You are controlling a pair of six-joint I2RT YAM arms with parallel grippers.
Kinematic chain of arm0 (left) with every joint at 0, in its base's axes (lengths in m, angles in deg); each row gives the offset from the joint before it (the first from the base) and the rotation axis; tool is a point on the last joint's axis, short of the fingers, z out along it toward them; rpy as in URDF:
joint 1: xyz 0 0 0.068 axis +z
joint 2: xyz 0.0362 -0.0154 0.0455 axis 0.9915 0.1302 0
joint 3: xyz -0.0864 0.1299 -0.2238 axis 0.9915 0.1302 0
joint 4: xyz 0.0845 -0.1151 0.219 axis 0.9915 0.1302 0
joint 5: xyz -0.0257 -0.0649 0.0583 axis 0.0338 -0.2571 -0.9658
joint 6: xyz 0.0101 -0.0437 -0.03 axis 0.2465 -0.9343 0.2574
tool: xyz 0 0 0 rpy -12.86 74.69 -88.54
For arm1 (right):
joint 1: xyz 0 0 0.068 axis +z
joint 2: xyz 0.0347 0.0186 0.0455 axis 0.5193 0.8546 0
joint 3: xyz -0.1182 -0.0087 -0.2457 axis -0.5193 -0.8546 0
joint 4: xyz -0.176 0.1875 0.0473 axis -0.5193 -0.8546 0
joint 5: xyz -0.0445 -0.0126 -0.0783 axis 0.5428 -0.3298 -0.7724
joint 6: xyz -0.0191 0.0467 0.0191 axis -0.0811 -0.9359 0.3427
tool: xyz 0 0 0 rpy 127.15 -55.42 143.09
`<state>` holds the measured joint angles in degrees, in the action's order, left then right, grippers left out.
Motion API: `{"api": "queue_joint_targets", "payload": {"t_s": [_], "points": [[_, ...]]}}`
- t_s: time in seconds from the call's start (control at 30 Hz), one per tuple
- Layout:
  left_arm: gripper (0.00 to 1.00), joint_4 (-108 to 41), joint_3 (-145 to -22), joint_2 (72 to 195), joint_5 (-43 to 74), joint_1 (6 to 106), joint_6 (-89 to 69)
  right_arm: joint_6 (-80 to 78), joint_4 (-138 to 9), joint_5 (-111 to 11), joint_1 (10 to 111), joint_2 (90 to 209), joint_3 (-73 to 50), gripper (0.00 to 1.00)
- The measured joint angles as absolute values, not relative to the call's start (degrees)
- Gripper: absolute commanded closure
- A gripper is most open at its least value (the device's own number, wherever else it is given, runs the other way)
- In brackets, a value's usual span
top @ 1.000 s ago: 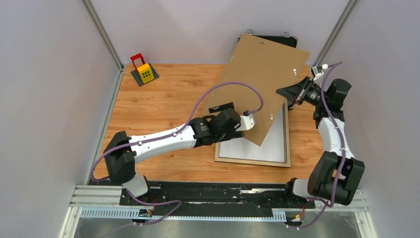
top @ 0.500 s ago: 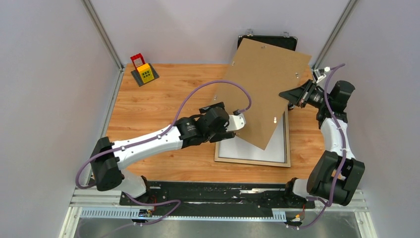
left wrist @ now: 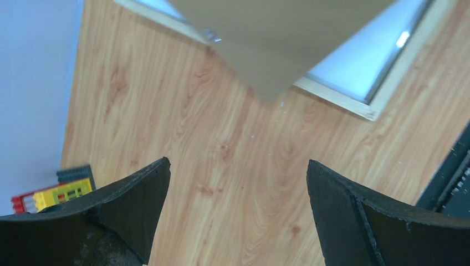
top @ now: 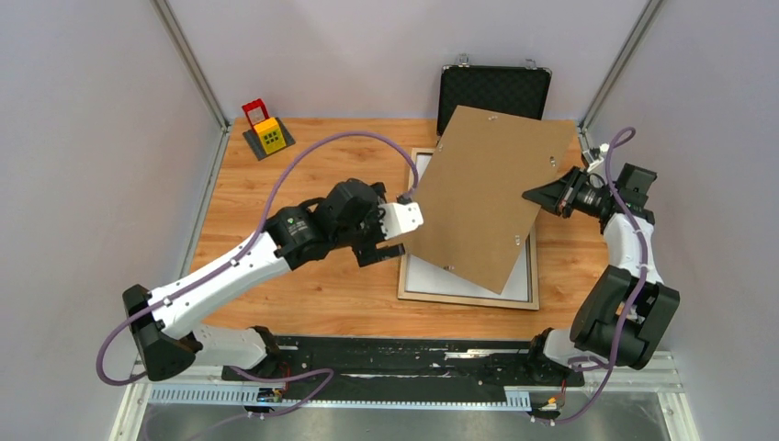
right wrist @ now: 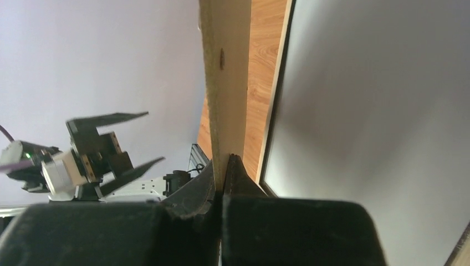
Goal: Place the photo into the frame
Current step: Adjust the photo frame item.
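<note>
The frame (top: pixel 468 299) lies flat on the wooden table, pale wood rails up, with a whitish pane inside. A plain brown backing board (top: pixel 487 193) hangs tilted above it and covers most of it. My right gripper (top: pixel 531 195) is shut on the board's right edge; in the right wrist view the fingertips (right wrist: pixel 224 166) pinch the thin board (right wrist: pixel 224 83) edge-on. My left gripper (top: pixel 409 225) is open just left of the board and holds nothing. In the left wrist view its fingers (left wrist: pixel 238 183) span bare table, with the frame's corner (left wrist: pixel 332 97) ahead. The photo is out of view.
A black case (top: pixel 496 90) stands against the back wall behind the board. A red and yellow toy (top: pixel 266 129) on a dark base sits at the back left corner, also seen as the toy (left wrist: pixel 61 194) in the left wrist view. Walls close in on both sides.
My left arm has drawn back to the left, out from the board. The right gripper has shifted the board down and right, uncovering the black case.
</note>
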<state>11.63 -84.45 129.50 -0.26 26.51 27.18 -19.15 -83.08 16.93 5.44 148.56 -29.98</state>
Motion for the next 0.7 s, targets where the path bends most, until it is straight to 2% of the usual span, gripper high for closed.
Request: {"api": "queue_joint_targets", "payload": {"t_s": [0.3,0.7], "points": [[0.0,8.4,-90.9,136.5,5.2,42.4,21.2,-0.6,-101.2,17.4,3.6,150.5,-28.3,1.0],[0.0,2.7,-91.8,150.4,12.6,46.0,13.4,33.0,-135.5,17.5,0.8,164.4,-13.3,1.0]]}}
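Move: The right hand still pinches the brown backing board near its right edge. The frame's middle lies some 10 cm to that hand's left, 5 cm ahead and 21 cm below; the poker case is about 17 cm ahead and 2 cm to its left. From the empty left hand, the board's middle is about 12 cm ahead, 17 cm to the right and 6 cm below, and the frame's middle about 15 cm ahead, 15 cm right and 22 cm below. Forward along the left side of the frame sweeps the wide-open left hand, about 11 cm, rising slightly and then sinking to some 6 cm lower, while it turns counter-clockwise and its fingers tip more steeply down beside the board's left edge. The right hand keeps its pinch and carries the board about 3 cm down, slightly back and to the right, turning it a little counter-clockwise. ##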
